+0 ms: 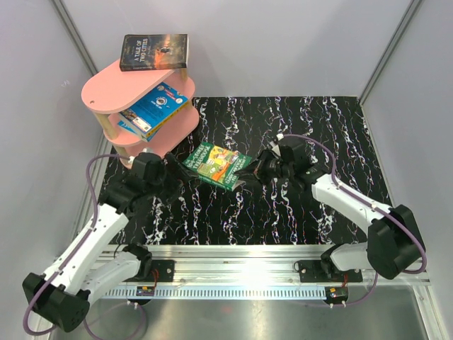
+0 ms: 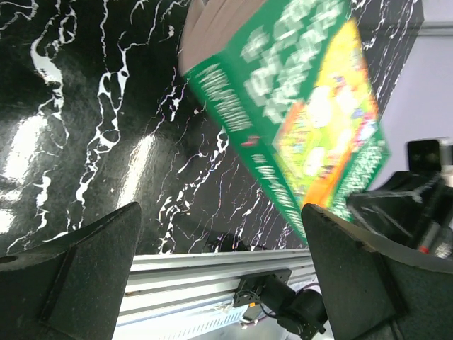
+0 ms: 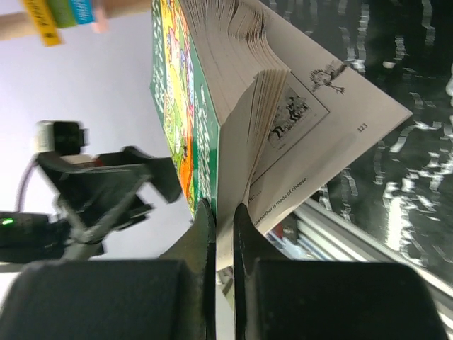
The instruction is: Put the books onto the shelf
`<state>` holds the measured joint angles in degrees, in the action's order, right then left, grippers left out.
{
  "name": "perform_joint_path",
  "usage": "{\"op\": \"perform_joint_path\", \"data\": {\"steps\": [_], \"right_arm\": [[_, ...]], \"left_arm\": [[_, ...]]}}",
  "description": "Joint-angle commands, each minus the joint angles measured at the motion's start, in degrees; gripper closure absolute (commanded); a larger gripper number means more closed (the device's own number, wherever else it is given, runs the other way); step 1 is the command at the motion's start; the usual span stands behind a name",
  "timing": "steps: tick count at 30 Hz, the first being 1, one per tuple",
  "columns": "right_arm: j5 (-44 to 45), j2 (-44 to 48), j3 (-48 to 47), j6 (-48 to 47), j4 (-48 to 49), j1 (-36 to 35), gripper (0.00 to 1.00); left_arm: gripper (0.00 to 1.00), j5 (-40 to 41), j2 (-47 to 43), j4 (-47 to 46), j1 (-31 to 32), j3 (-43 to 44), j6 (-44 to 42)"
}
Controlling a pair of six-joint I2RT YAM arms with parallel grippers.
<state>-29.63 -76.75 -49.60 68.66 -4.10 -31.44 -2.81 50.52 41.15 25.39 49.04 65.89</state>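
A green cartoon-cover book [image 1: 216,164] hangs over the middle of the mat, my right gripper [image 1: 248,173] shut on its right end. In the right wrist view the fingers [image 3: 224,209] pinch the front cover and most pages of this book [image 3: 177,106], while the last pages splay loose to the right. My left gripper [image 1: 178,172] is open beside the book's left end; in its own view the book [image 2: 304,120] sits up and to the right of the wide-apart jaws [image 2: 219,269]. The pink shelf [image 1: 106,92] carries a dark book [image 1: 154,52] on top and a blue book [image 1: 156,106] on the middle board.
A black marbled mat [image 1: 304,142] covers the table. An aluminium rail [image 1: 241,258] with the arm bases runs along the near edge. Grey walls close in the left, back and right sides. The shelf stands in the far left corner.
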Motion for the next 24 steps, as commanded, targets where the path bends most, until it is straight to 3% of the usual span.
{"op": "perform_joint_path", "data": {"steps": [1, 5, 13, 24], "right_arm": [[-2.5, 3.2, -5.4, 6.1, 11.3, -1.0, 1.00], [-5.2, 3.1, -7.6, 9.6, 14.8, -1.8, 1.00], [-6.0, 6.5, -9.1, 9.0, 10.6, -3.5, 1.00], [-1.1, 9.1, -5.1, 11.0, 10.3, -3.4, 1.00]], "left_arm": [[0.01, -1.9, 2.2, -4.5, 0.6, 2.4, 0.1], [0.01, -0.7, 5.4, -6.2, 1.2, 5.0, 0.3], [0.01, 7.1, 6.0, -7.5, 1.2, 14.2, 0.6], [0.01, 4.2, -0.1, -4.9, 1.1, 18.4, 3.3]]}}
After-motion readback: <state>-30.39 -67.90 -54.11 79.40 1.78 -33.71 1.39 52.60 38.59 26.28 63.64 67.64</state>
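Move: The right hand already grips the green treehouse book near its right end; the book's middle is about 7 cm to that hand's left, 3 cm ahead and a little lower. From the right hand the pink shelf's middle lies some 28 cm left and 19 cm ahead, the blue book on its middle tier about 26 cm left and 20 cm ahead. The empty left hand has the green book's middle 8 cm to its right and 4 cm ahead. Keeping the green book's right end pinched, the right hand lifts it about 12 cm, easing back slightly late in the rise and rolling some 15 degrees so that its left side comes up. The left hand, still wide open, first goes about 2 cm forward with a slight dip, then climbs roughly 11 cm beside the book, its fingers tipping up. ##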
